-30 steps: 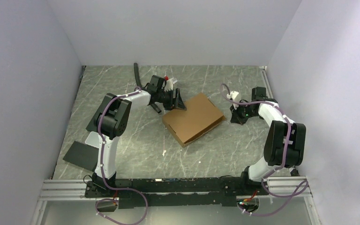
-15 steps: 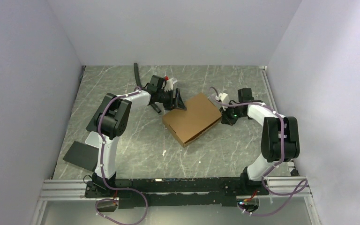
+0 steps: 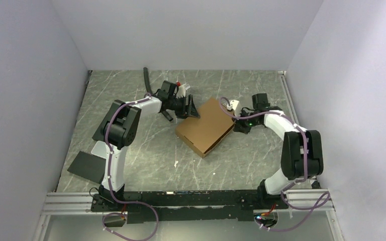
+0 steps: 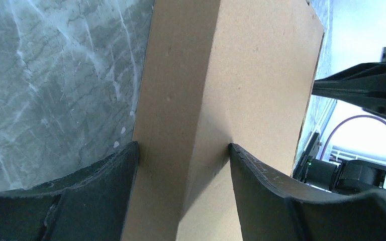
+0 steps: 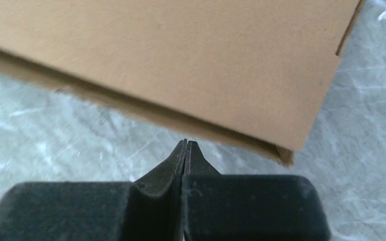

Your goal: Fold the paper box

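The paper box (image 3: 204, 126) is a closed, shallow brown cardboard mailer lying mid-table. My left gripper (image 3: 190, 109) straddles its far-left edge. In the left wrist view both fingertips (image 4: 130, 150) press on the paper box (image 4: 241, 75), one on the side wall and one on the top face, with the edge at the left gripper (image 4: 183, 146) between them. My right gripper (image 3: 234, 124) is shut with nothing in it. In the right wrist view the right gripper (image 5: 186, 141) touches the lower edge of the box's right side wall (image 5: 146, 113), near a slightly gaping corner.
A black flat sheet (image 3: 86, 165) lies near the left wall at the table's front. A black tube (image 3: 147, 80) lies at the back, behind the left arm. A small white scrap (image 3: 176, 163) sits on the marble surface (image 3: 241, 160) in front of the box. Walls enclose three sides.
My right arm has swung left, its shut gripper reaching the box's right side. The box has shifted and turned slightly leftward. The left gripper has stayed at its edge.
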Motion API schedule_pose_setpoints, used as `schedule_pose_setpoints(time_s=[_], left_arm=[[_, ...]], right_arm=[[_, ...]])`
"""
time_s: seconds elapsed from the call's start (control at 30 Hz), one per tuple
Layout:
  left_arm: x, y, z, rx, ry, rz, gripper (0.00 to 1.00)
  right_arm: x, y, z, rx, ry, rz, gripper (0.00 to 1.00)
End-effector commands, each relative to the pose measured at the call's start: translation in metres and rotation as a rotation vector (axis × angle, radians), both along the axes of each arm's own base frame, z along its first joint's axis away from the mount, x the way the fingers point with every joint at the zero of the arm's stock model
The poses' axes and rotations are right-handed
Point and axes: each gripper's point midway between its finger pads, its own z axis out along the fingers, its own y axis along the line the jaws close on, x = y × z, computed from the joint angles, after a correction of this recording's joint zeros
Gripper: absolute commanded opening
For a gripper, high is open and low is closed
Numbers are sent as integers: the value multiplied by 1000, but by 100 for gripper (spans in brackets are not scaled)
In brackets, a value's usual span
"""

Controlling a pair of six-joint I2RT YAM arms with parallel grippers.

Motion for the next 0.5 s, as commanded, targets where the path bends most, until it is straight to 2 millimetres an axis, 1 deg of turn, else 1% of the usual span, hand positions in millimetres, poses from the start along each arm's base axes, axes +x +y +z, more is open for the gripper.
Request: schedule_pose_setpoints(time_s=[0.0, 0.03, 0.1, 0.2, 0.23, 0.27, 0.3, 0.37, 0.47], left_arm=[[-21, -2, -12, 62, 60, -18, 70], [-21, -2, -10, 60, 55, -16, 70], [-19, -2, -5, 59, 44, -11, 71], [-17, -1, 5, 58, 23, -3, 71], [-15, 0, 9, 61, 11, 6, 72], [-13, 1, 15, 60, -6, 14, 72], [-11, 2, 21, 60, -24, 25, 73], [-7, 5, 34, 59, -61, 53, 74], [0, 11, 56, 57, -133, 105, 75]], right_arm=[[-27, 6, 62, 176, -101, 226, 0], [-29, 4, 70, 188, -135, 241, 0], [-34, 5, 81, 198, -206, 271, 9], [-38, 10, 92, 193, -361, 337, 38], [-39, 11, 88, 194, -381, 328, 46], [-35, 10, 89, 187, -414, 308, 51], [-31, 9, 90, 185, -429, 281, 54], [-19, 7, 95, 197, -427, 211, 55], [-11, 6, 94, 244, -324, 116, 55]])
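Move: From the right hand, its shut fingers just off the closed box's right-hand edge near the far corner, the middle of the box is about 11 cm to the left, 1 cm ahead and 2 cm lower. From the left hand at the box's left edge, that middle is some 6 cm to the right, 4 cm back and 3 cm below; the black tube's middle lies roughly 14 cm left, 11 cm farther out and 4 cm lower. The right hand rises about 8 cm and draws back 4 from the box's right edge, fingers opening halfway. ##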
